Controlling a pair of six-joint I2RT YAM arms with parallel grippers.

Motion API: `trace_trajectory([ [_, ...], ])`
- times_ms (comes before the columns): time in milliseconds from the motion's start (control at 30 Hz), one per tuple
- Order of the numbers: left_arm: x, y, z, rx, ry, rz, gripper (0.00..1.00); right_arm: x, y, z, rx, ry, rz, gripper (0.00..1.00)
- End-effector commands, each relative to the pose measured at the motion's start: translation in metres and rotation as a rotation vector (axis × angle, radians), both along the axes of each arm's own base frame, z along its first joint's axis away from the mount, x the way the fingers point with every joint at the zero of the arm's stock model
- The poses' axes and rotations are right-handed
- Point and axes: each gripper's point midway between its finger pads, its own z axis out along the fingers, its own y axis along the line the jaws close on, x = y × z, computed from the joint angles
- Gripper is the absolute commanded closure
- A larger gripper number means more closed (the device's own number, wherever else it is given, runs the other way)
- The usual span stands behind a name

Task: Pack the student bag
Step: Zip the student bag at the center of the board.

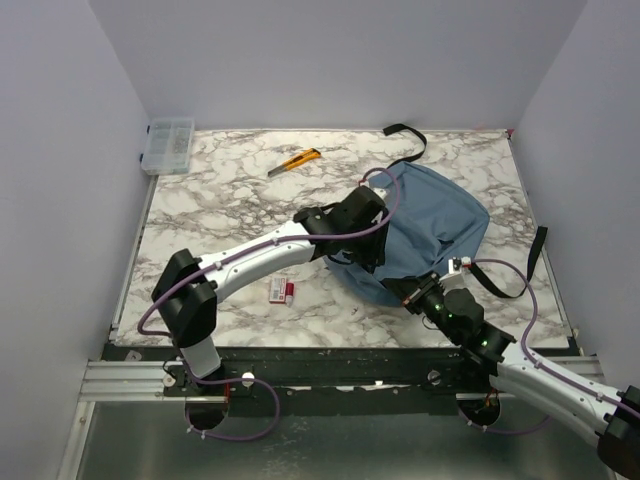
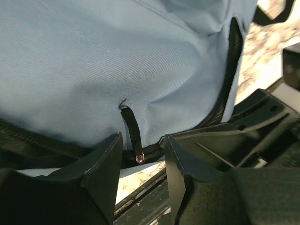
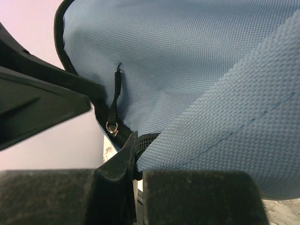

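Observation:
The student bag [image 1: 440,215] is a dusty-blue backpack lying right of the table's middle. Its fabric [image 2: 93,61] fills the left wrist view and also fills the right wrist view [image 3: 197,70]. My left gripper [image 1: 372,262] is at the bag's near-left edge. It is open [image 2: 142,150], and the black zipper pull strap [image 2: 132,129] hangs just beyond the gap, touching neither finger. My right gripper [image 1: 405,290] is shut [image 3: 133,152] on the bag's zipper edge [image 3: 147,140], close beside the same pull strap [image 3: 114,110]. The inside of the bag is hidden.
An orange utility knife [image 1: 295,160] lies at the back centre of the marble table [image 1: 220,220]. A clear plastic box [image 1: 168,145] stands at the back left. A small red-and-white item [image 1: 281,291] lies near the front. Black straps [image 1: 405,135] [image 1: 535,255] trail from the bag.

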Motion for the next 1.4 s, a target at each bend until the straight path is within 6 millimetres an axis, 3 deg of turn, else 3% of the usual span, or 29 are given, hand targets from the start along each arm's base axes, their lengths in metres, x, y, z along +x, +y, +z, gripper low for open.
trace_trajectory([
  [0, 0.001, 0.004, -0.007, 0.137, -0.052, 0.023, 0.58, 0.009, -0.005, 0.016, -0.013, -0.044, -0.047, 1.0],
  [367, 0.005, -0.006, -0.038, 0.275, -0.079, -0.007, 0.62, 0.009, -0.007, 0.018, -0.03, -0.051, -0.047, 0.99],
  [667, 0.012, 0.002, -0.053, 0.37, -0.135, -0.001, 0.64, 0.009, -0.008, 0.018, -0.044, -0.052, -0.053, 1.0],
  [800, 0.014, 0.005, -0.052, 0.394, -0.171, -0.015, 0.79, 0.01, -0.01, 0.018, -0.055, -0.052, -0.061, 0.99],
  [967, 0.014, 0.004, -0.036, 0.351, -0.212, -0.026, 1.0, 0.013, -0.013, 0.017, -0.072, -0.046, -0.081, 0.99],
  [1200, 0.047, 0.05, -0.006, 0.326, -0.324, 0.201, 1.0, 0.013, -0.038, 0.008, -0.13, 0.042, -0.195, 0.99],
  [1367, 0.076, 0.093, -0.005, 0.174, -0.246, 0.35, 1.0, 0.008, -0.066, 0.01, -0.143, 0.079, -0.298, 0.99],
])
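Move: Some 5 cm below the half-open left fingers and about 1 cm ahead hangs the zipper pull, at the near edge of the student bag. The right fingertips are 3 cm back, 3 cm right and 6 cm below the left hand; the bag's middle is roughly 9 cm ahead, 11 cm right and 12 cm lower. For the right hand, already pinching the zipper's end, the pull sits about 4 cm ahead, 3 cm left and 1 cm up. Sinking about 5 cm to the zipper pull, the left hand rolls some 20 degrees, its left side rising, and shuts its fingers on the pull. Then it draws the pull left, up and forward, roughly 6 cm and quickening, along the zipper away from the right fingers. The right hand keeps its pinch on the zipper's end and late on shifts 2 to 3 cm right. ##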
